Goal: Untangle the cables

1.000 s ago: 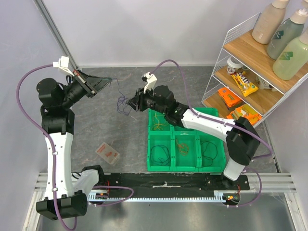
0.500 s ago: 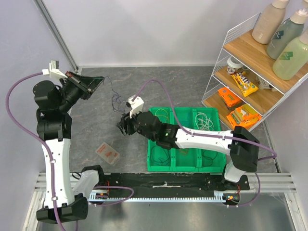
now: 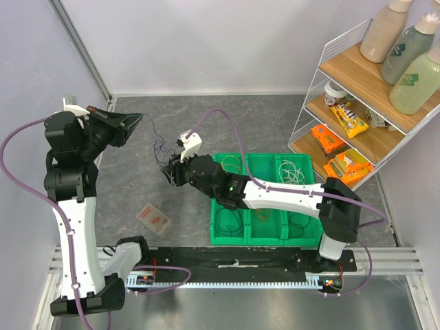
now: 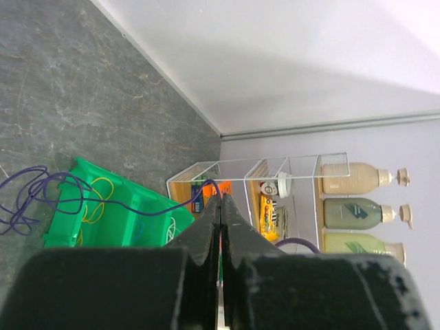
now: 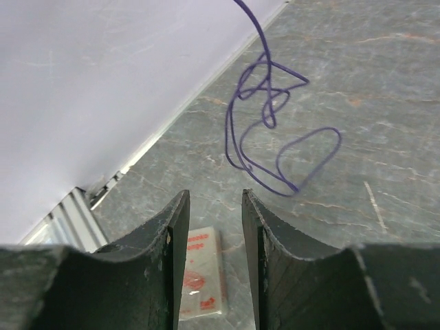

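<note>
A thin purple cable [image 3: 159,145] hangs in a loose tangle from my left gripper [image 3: 137,121], which is raised at the back left. In the left wrist view that gripper [image 4: 221,197] is shut on the cable's end, and the purple cable [image 4: 130,208] runs left to a knot of loops. My right gripper [image 3: 168,176] sits just below and right of the tangle, jaws open and empty. In the right wrist view the right gripper [image 5: 215,198] has the purple cable [image 5: 265,130] ahead of its fingertips, apart from them. More cables, yellow [image 3: 232,164], white [image 3: 292,172], orange [image 3: 260,209] and dark [image 3: 229,219], lie in the bin's compartments.
A green compartment bin [image 3: 246,239] stands on the table right of centre. A small clear packet with red print [image 3: 154,218] lies on the table; the same packet [image 5: 199,275] shows between the right fingers. A wire shelf rack [image 3: 313,103] with snacks and bottles fills the right side.
My right arm has moved a little left and toward the front to a spot below the hanging purple cable, its jaws staying about as far open. The left gripper drew back leftward, still gripping the cable.
</note>
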{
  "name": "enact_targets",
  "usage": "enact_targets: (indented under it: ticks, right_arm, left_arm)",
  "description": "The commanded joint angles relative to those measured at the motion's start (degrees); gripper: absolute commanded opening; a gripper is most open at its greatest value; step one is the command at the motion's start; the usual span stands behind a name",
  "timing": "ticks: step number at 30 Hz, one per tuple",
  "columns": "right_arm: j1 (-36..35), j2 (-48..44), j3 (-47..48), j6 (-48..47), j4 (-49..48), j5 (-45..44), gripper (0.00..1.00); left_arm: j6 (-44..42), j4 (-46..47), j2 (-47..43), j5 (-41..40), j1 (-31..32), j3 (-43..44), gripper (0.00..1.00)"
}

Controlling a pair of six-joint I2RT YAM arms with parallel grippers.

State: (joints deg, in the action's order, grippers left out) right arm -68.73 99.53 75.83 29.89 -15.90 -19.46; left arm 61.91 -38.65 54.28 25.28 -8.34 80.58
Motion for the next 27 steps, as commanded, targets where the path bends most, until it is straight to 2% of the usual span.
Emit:
enact_targets:
  ticks: [1, 12, 21, 27]
  right_arm:
    - [0.4, 2.5, 3.3, 3.9, -4.7, 5.3, 0.43]
    - [2.0, 6.6, 4.0, 8.5, -6.3, 7.3, 0.47]
    - [2.5, 8.8, 5.7, 8.4, -6.8, 8.0, 0.44]
    - [3.2, 9.9, 6.1, 8.6, -6.5, 6.4, 0.48]
  left_arm:
    - [3.9, -4.9, 0.3, -3.8, 0.0, 3.1, 0.02]
    - [5.1, -7.1, 0.6, -4.4, -0.1, 4.6, 0.02]
    - [5.7, -7.3, 1.2, -3.9, 0.1, 4.7, 0.02]
    - [6.7, -7.4, 1.2, -2.0, -0.1, 4.9, 0.02]
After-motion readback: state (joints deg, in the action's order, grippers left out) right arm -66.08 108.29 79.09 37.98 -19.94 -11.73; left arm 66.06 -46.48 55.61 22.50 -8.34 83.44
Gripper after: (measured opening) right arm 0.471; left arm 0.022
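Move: The purple cable's hanging tangle is about 8 cm ahead of the right hand, 3 cm to its left and a couple of centimetres lower. The clear packet lies about level with that hand, 9 cm to its left and some 26 cm below; the yellow cable in the green tray is 13 cm ahead, 14 cm right and 24 cm below. From the left hand, the tangle hangs some 18 cm below, 3 cm ahead and not off to either side. Still pinching the purple cable's upper end in its shut fingers, the left hand stays almost in place, sinking only about a centimetre. The empty right hand closes in on the hanging tangle: first left, then increasingly down, some 5 cm in all, with a slight reach forward at the end. Its fingers tip down a little and stay about half open, with no contact visible. ##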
